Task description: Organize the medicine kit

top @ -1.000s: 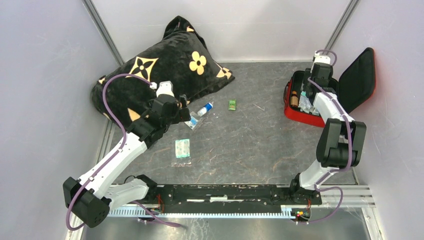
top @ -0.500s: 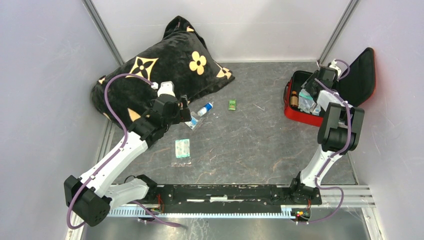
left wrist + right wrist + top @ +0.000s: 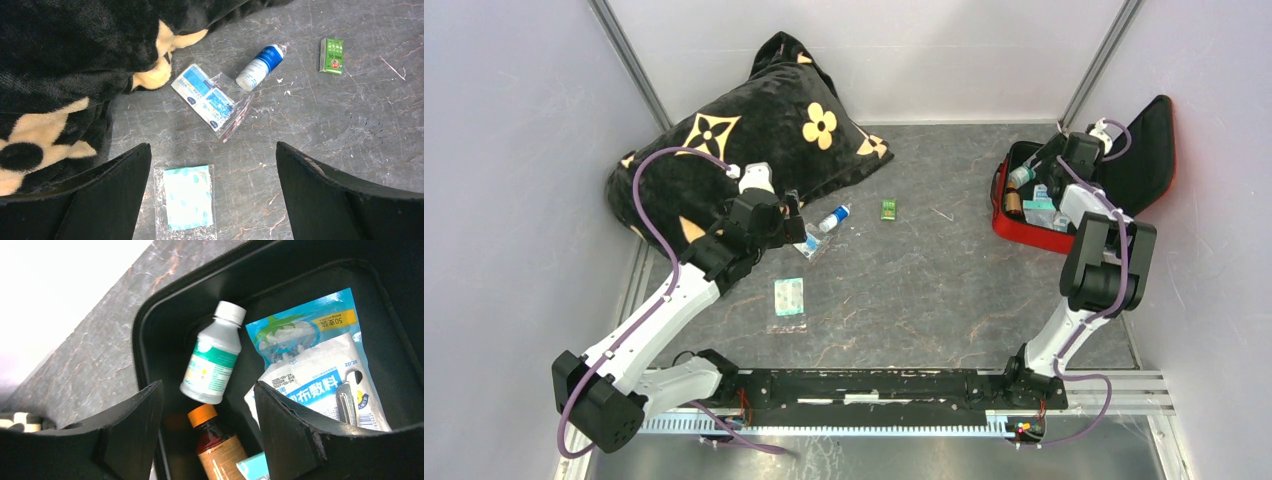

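Observation:
The medicine kit (image 3: 1022, 234), a red case with black lining, lies open at the far right, its lid leaning against the wall. My right gripper (image 3: 1052, 160) hovers over it, open and empty. In the right wrist view (image 3: 208, 386) the kit (image 3: 150, 335) holds a white bottle (image 3: 212, 357), a brown bottle with an orange cap (image 3: 216, 442) and a blue-white pouch (image 3: 310, 360). My left gripper (image 3: 799, 232) is open and empty above the floor (image 3: 212, 146). Near it lie a mint-green packet (image 3: 187, 197), a bagged blue packet (image 3: 210, 102), a blue-white bottle (image 3: 260, 67) and a small green box (image 3: 331, 55).
A big black pillow with gold flowers (image 3: 744, 140) fills the back left, right beside my left arm. Grey walls close the space on the left, back and right. The marbled table (image 3: 924, 290) lies between the loose items and the kit.
My right wrist swung from over the kit's middle toward its lid side. The white bottle now shows lying in the kit's far corner. My left arm barely moved.

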Robot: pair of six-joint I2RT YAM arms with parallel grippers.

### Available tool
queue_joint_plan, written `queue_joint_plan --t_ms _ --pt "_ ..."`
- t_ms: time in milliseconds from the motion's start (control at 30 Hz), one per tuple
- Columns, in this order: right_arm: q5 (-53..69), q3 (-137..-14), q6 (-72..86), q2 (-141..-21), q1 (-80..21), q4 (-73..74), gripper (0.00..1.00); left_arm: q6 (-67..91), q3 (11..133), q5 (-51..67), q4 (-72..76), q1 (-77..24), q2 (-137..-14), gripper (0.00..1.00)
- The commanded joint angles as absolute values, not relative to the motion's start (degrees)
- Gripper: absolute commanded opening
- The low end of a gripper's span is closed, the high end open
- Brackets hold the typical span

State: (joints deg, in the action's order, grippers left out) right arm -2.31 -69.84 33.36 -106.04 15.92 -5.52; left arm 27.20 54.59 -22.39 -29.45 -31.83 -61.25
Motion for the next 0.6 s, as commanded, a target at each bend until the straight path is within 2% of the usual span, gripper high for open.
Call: queue_joint_plan --t_ms 0,200,333,433,567 --pt "-0.1 -68.7 30.2 -98.4 14.6 -6.3 0.72 27.5 56.0 -23.4 -27.6 -31.5 -61.4 1.0" --pt "-1.7 -69.4 21.2 -91.7 5.0 -1.0 0.71 27.8 56.0 -21.7 -26.9 -31.5 -63.1 1.0" --pt "-1.9 -72.0 19.9 -91.6 -4.2 3.4 0.71 28.4 56.0 -21.1 -26.9 -31.5 -63.4 1.0" --pt "-2.0 -71.8 24.9 -92.3 -10.8 3.5 0.72 28.2 56.1 -21.4 -27.0 -31.5 -63.1 1.0" --pt "-3.3 -68.3 38.2 -93.5 -19.7 -3.5 0.74 28.0 56.3 -22.2 -27.7 -31.5 -62.5 1.0"
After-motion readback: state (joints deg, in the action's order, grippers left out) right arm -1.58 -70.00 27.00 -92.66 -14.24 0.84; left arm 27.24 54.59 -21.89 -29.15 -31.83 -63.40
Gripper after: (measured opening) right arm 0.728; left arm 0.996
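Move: Some 34 cm to the right hand's left, about 10 cm back towards the base and 7 cm below, lies the small green box. The blue-and-white bottle is 14 cm farther left of the box and 2 cm nearer the base. Just under the right hand, in the case, lies the released white bottle: 2 cm back, 2 cm left, 4 cm down. From the left hand, the green box is about 9 cm ahead, 20 cm right and 15 cm below. Rising out of the open case, the right hand leaves the white bottle behind and climbs about 9 cm, then sweeps fast to the left, some 26 cm in all, out over the bare table towards the green box. The wrist swings about 35 degrees counter-clockwise on the way; the fingers, already parted, stay open and empty. ##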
